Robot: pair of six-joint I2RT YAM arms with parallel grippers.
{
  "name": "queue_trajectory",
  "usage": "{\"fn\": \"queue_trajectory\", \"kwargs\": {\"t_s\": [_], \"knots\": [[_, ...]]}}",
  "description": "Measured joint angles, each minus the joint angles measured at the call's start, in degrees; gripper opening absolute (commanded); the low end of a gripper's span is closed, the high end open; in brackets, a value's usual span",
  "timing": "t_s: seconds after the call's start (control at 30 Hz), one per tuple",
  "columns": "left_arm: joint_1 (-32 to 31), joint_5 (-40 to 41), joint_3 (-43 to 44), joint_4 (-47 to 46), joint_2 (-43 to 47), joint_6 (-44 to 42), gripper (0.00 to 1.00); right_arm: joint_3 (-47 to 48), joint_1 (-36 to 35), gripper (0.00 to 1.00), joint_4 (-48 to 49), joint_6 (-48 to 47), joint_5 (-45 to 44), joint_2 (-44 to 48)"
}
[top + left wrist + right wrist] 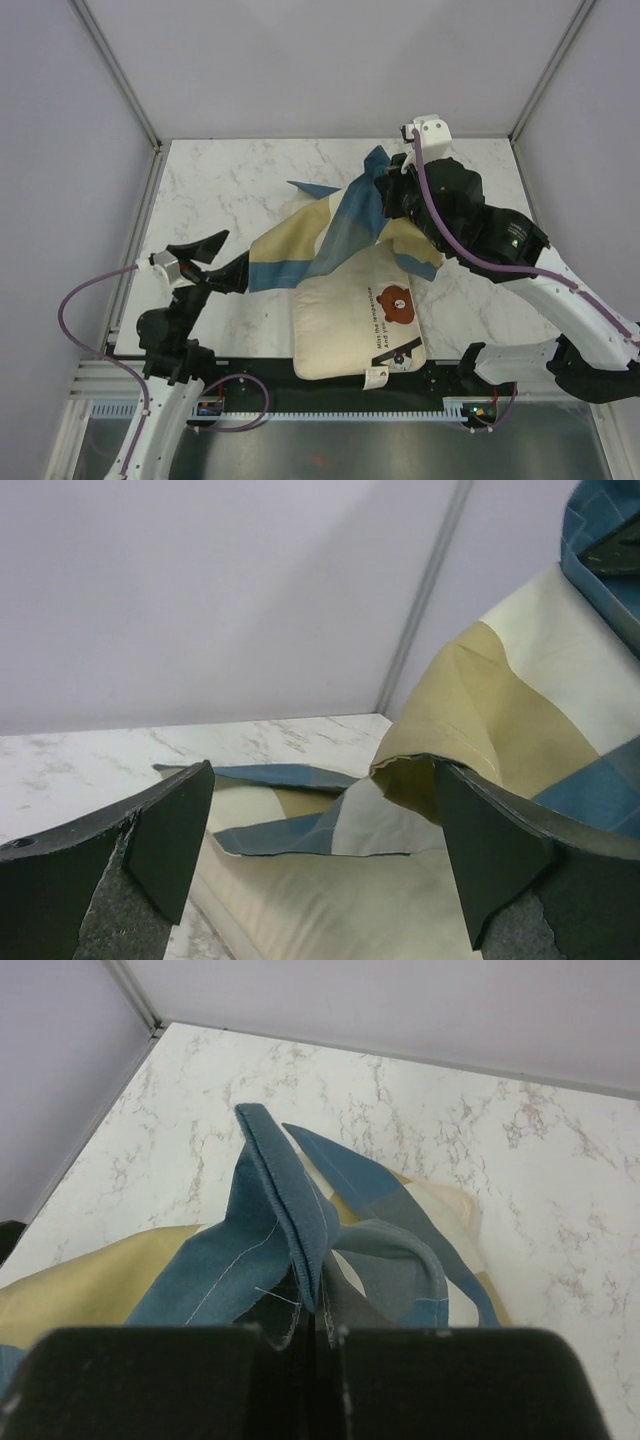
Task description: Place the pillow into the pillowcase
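Observation:
The cream pillow (345, 335) with its bear face lies at the table's near edge, its far end under the cloth. The checked blue, tan and cream pillowcase (320, 235) is draped over that end and lifted at the back right. My right gripper (386, 197) is shut on its blue hem (285, 1215), holding it up off the table; the jaws (315, 1335) pinch the fabric edge. My left gripper (222, 262) stands open at the pillowcase's left edge. In the left wrist view its fingers (170, 840) frame the pillow (340, 905) and the pillowcase's gaping edge (430, 770), and nothing is between them.
The white marble table (230, 180) is enclosed by pale walls, with metal corner posts (115, 70) at the back left and right. The left arm's purple cable (75, 300) loops off the table's left side. A black rail (450, 380) runs along the near edge.

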State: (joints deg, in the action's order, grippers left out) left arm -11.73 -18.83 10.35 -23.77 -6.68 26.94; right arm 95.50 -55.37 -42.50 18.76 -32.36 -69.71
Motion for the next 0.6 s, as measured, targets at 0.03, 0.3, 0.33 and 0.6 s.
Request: {"fn": "queue_trajectory", "kwargs": {"t_s": [0.03,0.3,0.33,0.6], "knots": [[0.0,0.96,1.11,0.52,-0.61,-0.79,1.0,0.61,0.72,0.0,0.0,-0.15,0.5,-0.44],[0.02,19.67,14.34,10.4,-4.42,-8.87,1.0,1.79,6.64,0.0,-0.48,-0.63,5.7,-2.25],[0.02,20.72,15.69,11.32,-5.03,-9.73,1.0,1.77,7.21,0.0,-0.52,-0.63,6.21,-2.25],[0.0,4.26,19.19,14.58,-11.32,-17.68,0.99,1.73,10.78,0.0,-0.68,-1.05,9.94,-2.29]]}}
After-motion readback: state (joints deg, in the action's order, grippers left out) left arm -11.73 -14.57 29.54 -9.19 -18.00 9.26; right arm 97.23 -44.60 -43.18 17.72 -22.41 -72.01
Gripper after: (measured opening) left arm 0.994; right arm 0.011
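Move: The left hand, open, stands beside the pillowcase's loose end, whose middle is about 4 cm ahead and 7 cm to its right, nearly level. The pillow's middle lies some 24 cm right, 1 cm ahead and 28 cm below this hand. The right hand already pinches the raised pillowcase; from it the loose end is roughly 24 cm left, 2 cm back and 13 cm lower, and the pillow's middle about 7 cm left, 3 cm back and 40 cm down. The right hand keeps its shut pinch on the raised pillowcase and draws it about 3 cm forward and a little to the right. Beside it the open left hand sweeps left and up, some 7 cm each way, yawing about 25 degrees counter-clockwise, then swings back right by 5 cm and sinks slightly, unwinding half that turn as its left side rises, fingers still wide and empty. ##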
